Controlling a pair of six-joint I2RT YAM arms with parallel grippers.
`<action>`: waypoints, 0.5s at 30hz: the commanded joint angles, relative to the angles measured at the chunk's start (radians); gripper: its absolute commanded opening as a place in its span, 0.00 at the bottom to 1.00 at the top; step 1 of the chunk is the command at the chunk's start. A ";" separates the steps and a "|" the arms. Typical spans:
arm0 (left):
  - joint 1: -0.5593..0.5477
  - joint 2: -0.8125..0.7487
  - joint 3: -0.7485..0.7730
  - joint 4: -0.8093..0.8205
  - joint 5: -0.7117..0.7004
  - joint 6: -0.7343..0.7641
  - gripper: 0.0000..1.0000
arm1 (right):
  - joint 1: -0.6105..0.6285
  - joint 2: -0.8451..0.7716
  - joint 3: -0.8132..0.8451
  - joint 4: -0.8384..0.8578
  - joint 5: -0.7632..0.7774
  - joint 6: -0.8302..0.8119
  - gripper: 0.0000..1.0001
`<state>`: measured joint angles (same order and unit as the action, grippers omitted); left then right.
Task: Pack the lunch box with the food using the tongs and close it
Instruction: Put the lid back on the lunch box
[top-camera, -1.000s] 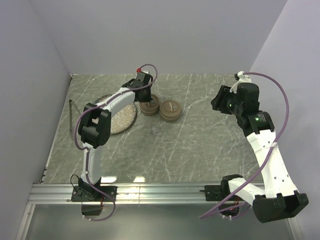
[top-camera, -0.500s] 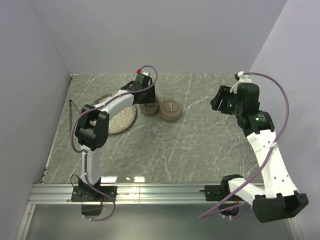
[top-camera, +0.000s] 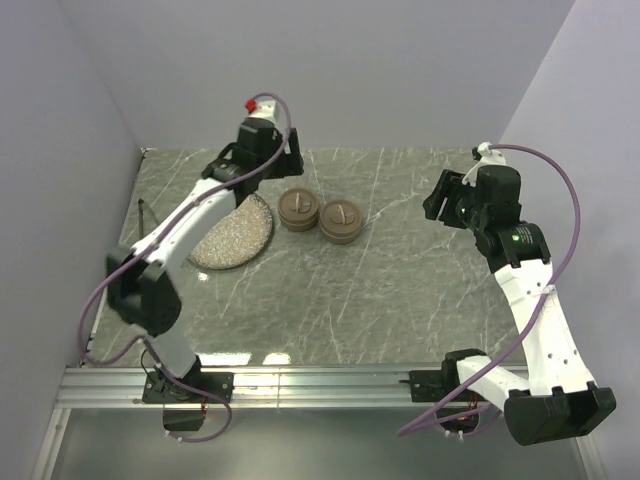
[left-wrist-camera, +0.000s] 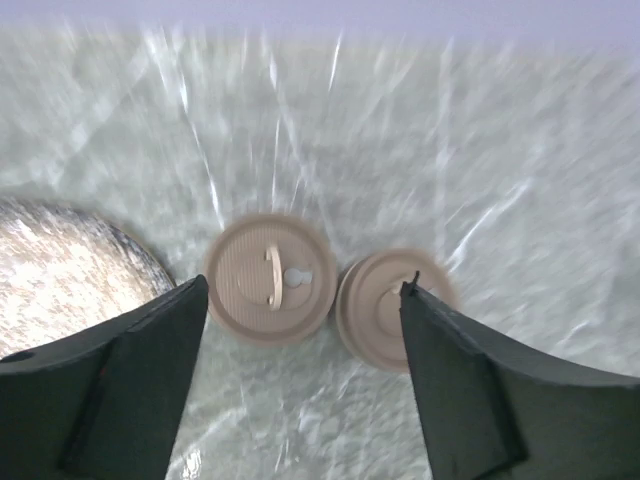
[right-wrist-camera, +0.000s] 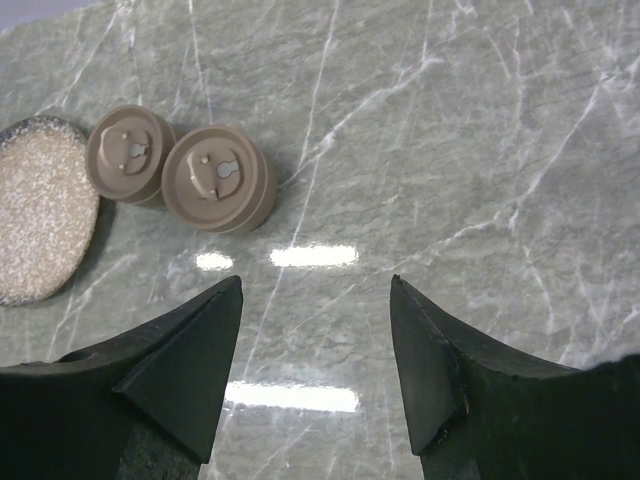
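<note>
The lunch box is two round tan tins, both with their lids on. The left tin touches the right tin. My left gripper hangs open high above the tins, holding nothing. Far to the right, my right gripper stands open over bare table. The thin grey tongs lie by the left wall. No food shows in any view.
A speckled grey round plate lies left of the tins, with nothing on the part that shows. Walls close in the table on the left, back and right. The arm bases sit on the metal rail at the near edge.
My left gripper has opened, risen off the left tin and drawn back to the left. The right arm has hardly moved; its jaws stand slightly wider.
</note>
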<state>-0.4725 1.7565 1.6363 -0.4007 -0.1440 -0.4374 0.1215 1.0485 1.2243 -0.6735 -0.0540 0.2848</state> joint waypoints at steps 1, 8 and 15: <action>0.027 -0.208 -0.063 0.028 -0.056 -0.006 0.85 | -0.020 -0.019 0.043 0.012 0.025 -0.027 0.68; 0.279 -0.579 -0.331 0.053 -0.017 -0.031 0.98 | -0.037 -0.012 0.061 0.012 0.017 -0.036 0.68; 0.353 -0.738 -0.334 -0.041 -0.065 0.042 0.99 | -0.045 -0.001 0.080 0.011 0.020 -0.039 0.69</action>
<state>-0.1329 1.0634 1.2907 -0.4129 -0.1940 -0.4377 0.0895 1.0504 1.2537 -0.6750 -0.0448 0.2626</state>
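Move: The lidded left lunch box that the left hand has just left stands about 2 cm ahead of it, 2 cm to its right and some 18 cm below. The right lunch box is about 1 cm back and 11 cm right of that hand, the plate's middle about 2 cm back and 15 cm left, both low on the table. From the right hand, the left lunch box lies roughly 17 cm ahead, 29 cm left and 22 cm below. Leaving the left lunch box, the empty left hand sweeps 20 cm left over the plate, rising, retreating, opening wide. ##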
